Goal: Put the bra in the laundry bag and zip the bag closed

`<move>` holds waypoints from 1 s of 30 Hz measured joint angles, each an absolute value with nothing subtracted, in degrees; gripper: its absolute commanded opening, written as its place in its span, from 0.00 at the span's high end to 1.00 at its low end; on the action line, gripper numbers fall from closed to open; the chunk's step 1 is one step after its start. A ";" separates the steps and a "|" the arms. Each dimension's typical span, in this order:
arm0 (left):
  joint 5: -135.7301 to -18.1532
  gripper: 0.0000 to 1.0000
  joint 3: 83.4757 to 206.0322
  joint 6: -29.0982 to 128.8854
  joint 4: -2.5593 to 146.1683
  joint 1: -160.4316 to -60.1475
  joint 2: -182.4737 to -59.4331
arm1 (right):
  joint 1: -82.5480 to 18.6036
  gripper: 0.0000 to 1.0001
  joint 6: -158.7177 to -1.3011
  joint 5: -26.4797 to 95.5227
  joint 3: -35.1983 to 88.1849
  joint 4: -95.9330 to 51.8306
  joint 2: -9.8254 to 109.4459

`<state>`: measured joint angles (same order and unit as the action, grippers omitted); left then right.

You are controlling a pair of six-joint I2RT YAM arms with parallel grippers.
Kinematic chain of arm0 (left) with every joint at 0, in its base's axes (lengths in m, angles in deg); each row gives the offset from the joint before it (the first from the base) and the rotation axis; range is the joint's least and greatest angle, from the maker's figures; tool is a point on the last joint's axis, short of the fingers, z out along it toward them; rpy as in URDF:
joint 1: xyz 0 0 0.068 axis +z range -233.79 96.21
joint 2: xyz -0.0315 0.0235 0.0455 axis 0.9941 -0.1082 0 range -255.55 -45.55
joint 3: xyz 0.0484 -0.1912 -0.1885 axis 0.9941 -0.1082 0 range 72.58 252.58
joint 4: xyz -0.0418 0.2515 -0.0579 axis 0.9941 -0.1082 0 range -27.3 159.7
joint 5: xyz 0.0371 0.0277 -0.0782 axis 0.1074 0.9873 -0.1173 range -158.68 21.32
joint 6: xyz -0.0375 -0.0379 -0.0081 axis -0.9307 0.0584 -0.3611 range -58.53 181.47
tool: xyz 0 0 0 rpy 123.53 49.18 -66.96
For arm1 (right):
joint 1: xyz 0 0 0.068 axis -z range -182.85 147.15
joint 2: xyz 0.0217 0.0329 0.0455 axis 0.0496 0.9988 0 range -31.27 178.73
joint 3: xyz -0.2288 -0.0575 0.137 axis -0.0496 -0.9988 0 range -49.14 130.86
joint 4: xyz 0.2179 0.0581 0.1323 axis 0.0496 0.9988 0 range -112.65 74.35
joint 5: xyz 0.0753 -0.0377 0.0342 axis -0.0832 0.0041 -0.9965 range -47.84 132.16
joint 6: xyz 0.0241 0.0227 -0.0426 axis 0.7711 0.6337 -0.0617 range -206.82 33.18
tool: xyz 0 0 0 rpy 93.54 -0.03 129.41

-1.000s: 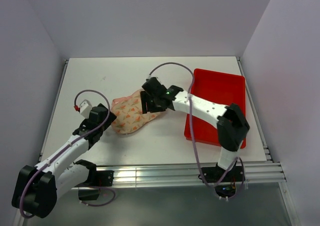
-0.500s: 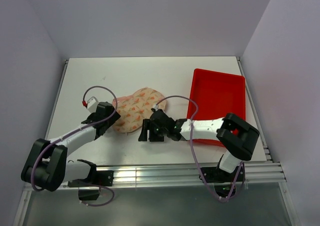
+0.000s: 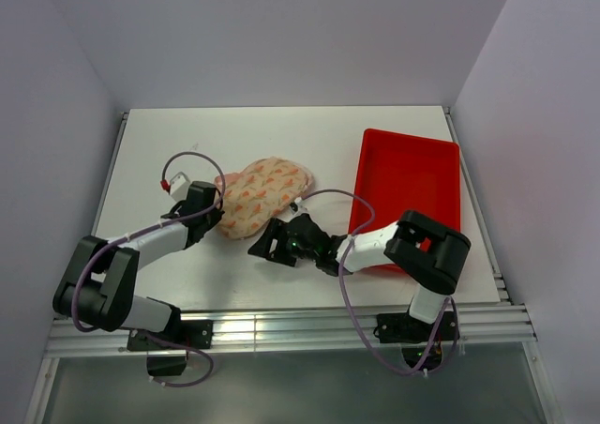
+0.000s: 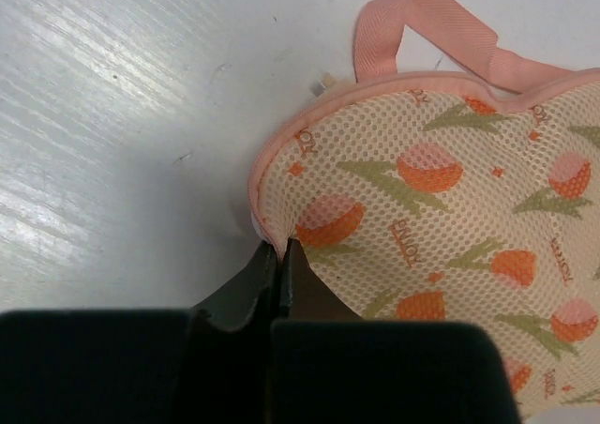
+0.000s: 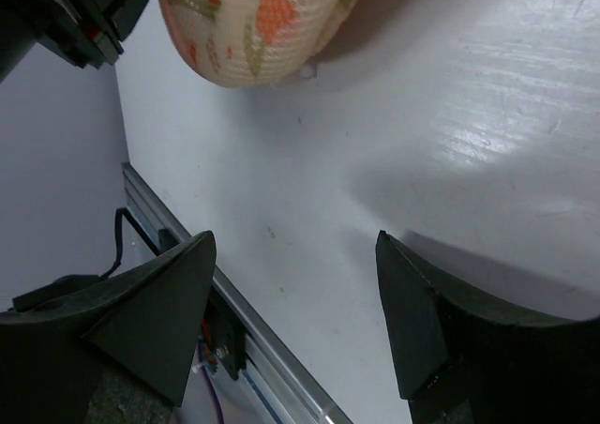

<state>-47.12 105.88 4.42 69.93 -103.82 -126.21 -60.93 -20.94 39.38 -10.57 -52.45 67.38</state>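
The laundry bag (image 3: 262, 197) lies closed on the white table, cream-pink mesh with orange-red print. In the left wrist view its pink edge and pink loop (image 4: 427, 25) show. My left gripper (image 3: 214, 216) is shut on the bag's left edge (image 4: 281, 246). My right gripper (image 3: 265, 246) is open and empty, low over the table just in front of the bag; the bag's rounded end (image 5: 253, 21) shows at the top of the right wrist view. The bra is not in view.
A red plastic tray (image 3: 409, 197) stands at the right of the table, under the right arm. The table's near metal rail (image 5: 225, 321) runs close below the right gripper. White walls close in the back and sides.
My right gripper has left the bag and dropped toward the table's front, opening. My left gripper has moved up with the bag's edge, and the bag has shifted back and right.
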 measured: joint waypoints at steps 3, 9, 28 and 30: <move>-48.41 1.00 105.86 3.67 70.30 -103.80 -126.17 | -60.93 0.23 -19.89 40.71 -10.95 -54.37 67.62; -52.93 1.00 103.72 2.21 71.22 -103.80 -123.83 | -60.93 0.23 -18.88 44.27 -11.38 -56.21 67.62; -65.28 1.00 98.45 -4.26 73.38 -103.80 -119.89 | -60.93 0.25 -14.20 48.75 -13.11 -63.42 71.32; -65.96 1.00 97.95 -4.81 73.56 -103.80 -119.61 | -60.93 0.26 -14.20 49.12 -13.11 -63.62 71.32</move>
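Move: The left fingers are already shut on the laundry bag's left edge; the bag's middle lies about 11 cm to that hand's right, 5 cm ahead and slightly below. The pink strap stands some 9 cm straight ahead of it. From the open right hand, the bag's near rounded end is about 6 cm left, 2 cm ahead and 2 cm lower, and the red tray's middle roughly 36 cm right and 9 cm ahead. Keeping its pinch on the bag's edge, the left hand drags the bag to the right and back, about 5 cm right and 4 cm back at nearly constant height, rolling some 20 degrees so its left side dips. The right hand, fingers staying wide open, eases 3 cm forward to meet the bag's near edge, turning about 10 degrees clockwise. ##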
